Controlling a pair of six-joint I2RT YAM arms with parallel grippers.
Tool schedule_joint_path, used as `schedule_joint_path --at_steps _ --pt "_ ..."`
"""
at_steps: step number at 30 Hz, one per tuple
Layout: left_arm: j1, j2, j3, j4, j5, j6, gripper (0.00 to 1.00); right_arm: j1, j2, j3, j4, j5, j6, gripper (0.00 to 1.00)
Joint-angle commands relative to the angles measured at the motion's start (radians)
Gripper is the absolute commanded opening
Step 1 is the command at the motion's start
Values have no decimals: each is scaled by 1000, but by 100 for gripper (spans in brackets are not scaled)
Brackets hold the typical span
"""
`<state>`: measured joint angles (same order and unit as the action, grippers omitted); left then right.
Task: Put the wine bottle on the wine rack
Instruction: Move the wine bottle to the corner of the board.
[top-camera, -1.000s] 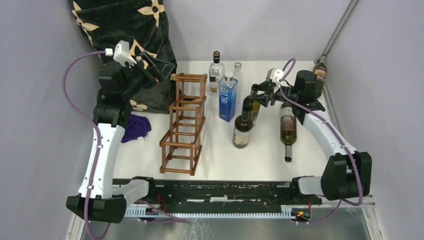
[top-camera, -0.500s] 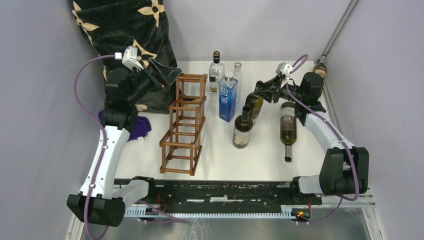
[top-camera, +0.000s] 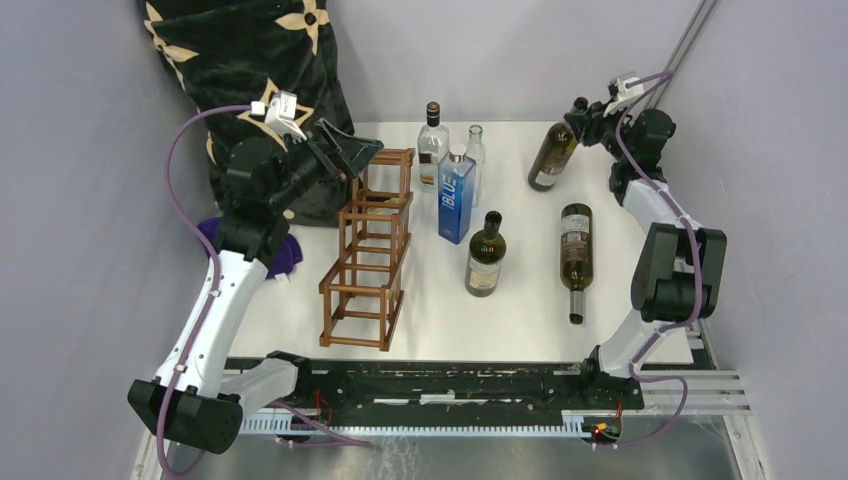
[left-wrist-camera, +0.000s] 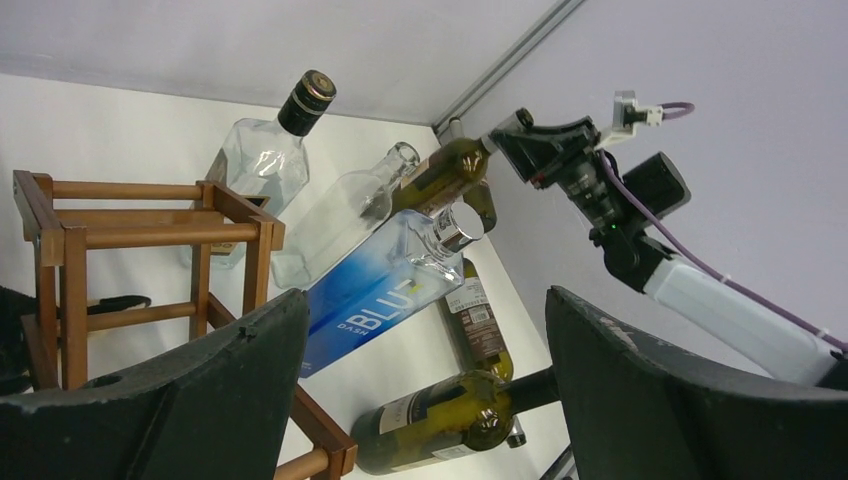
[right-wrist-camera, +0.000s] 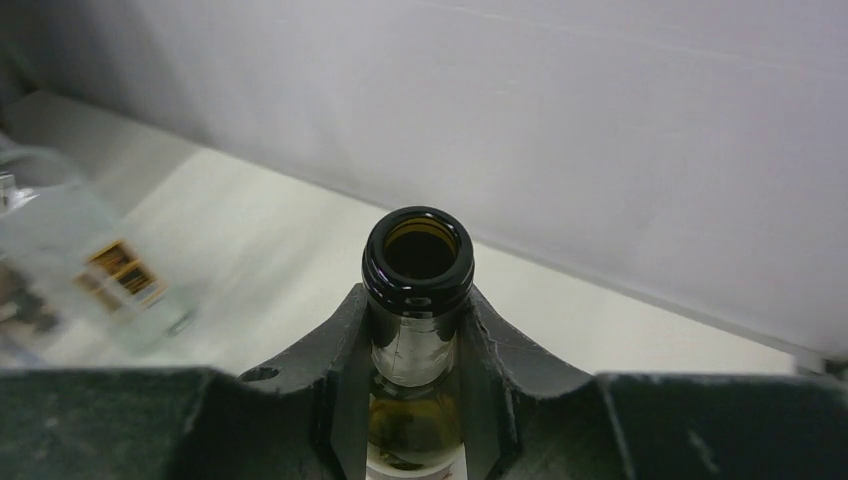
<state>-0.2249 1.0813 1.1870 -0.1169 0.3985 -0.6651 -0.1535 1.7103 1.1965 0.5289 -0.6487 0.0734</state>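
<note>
My right gripper (top-camera: 585, 110) is shut on the neck of a dark green wine bottle (top-camera: 549, 160) and holds it tilted in the air near the far right corner. In the right wrist view the fingers (right-wrist-camera: 345, 340) clamp the neck just below the bottle's open mouth (right-wrist-camera: 418, 250). The reddish-brown wine rack (top-camera: 368, 250) stands left of centre on the table, with nothing in its cells. My left gripper (top-camera: 352, 152) hovers open beside the rack's far top end, nothing between its fingers (left-wrist-camera: 200, 390). The held bottle (left-wrist-camera: 450, 172) also shows in the left wrist view.
Another green wine bottle (top-camera: 486, 255) stands upright mid-table, and one (top-camera: 574, 255) lies on its side to its right. A blue bottle (top-camera: 456, 195) and two clear bottles (top-camera: 432, 140) stand at the back. A black patterned cloth (top-camera: 260, 60) and a purple rag (top-camera: 275, 255) are on the left.
The right gripper closed on a bottle's neck and carried it up and back toward the far right corner. The left gripper moved right, toward the rack's top.
</note>
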Motion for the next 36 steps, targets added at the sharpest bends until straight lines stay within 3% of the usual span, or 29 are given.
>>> schedule_joint_path --at_steps 1,11,17,20,29,36 --pt "-19 -4 -7 57 -35 63 92 -14 57 162 112 216 -50 1" --pt "-75 7 -8 57 -100 79 92 -43 202 311 108 295 -101 9" --pt "-116 32 13 47 -135 99 92 -44 207 304 88 215 -96 44" --pt "-129 46 28 35 -141 114 92 -44 192 279 92 183 -84 55" --pt "-152 70 55 21 -144 137 92 -44 134 242 68 175 -79 67" --pt "-164 71 66 16 -148 140 92 -49 51 206 6 171 -116 70"
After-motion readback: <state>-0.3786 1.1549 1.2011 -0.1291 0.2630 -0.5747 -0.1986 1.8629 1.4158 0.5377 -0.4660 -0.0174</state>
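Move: The held wine bottle is bound for a bare spot towards the far right corner of the board, about 8 cm ahead and 8 cm right of the right hand, the board some 26 cm below. The corner bottle lies about 10 cm ahead and 23 cm right; the lying bottle is roughly 22 cm back, 7 cm right; the clear bottle stands 20 cm left, 6 cm back. From the left hand that spot is about 28 cm ahead, 48 cm right, 40 cm below. The wine bottle, already pinched by its neck, is taken level about 11 cm diagonally forward and right towards the corner by the right hand, which turns some 20 degrees clockwise. There the fingers open and let go of the neck, and the hand eases back and up 2 to 3 cm. The empty left hand drifts about 4 cm right and a little down by the wine rack, fingers staying open. ##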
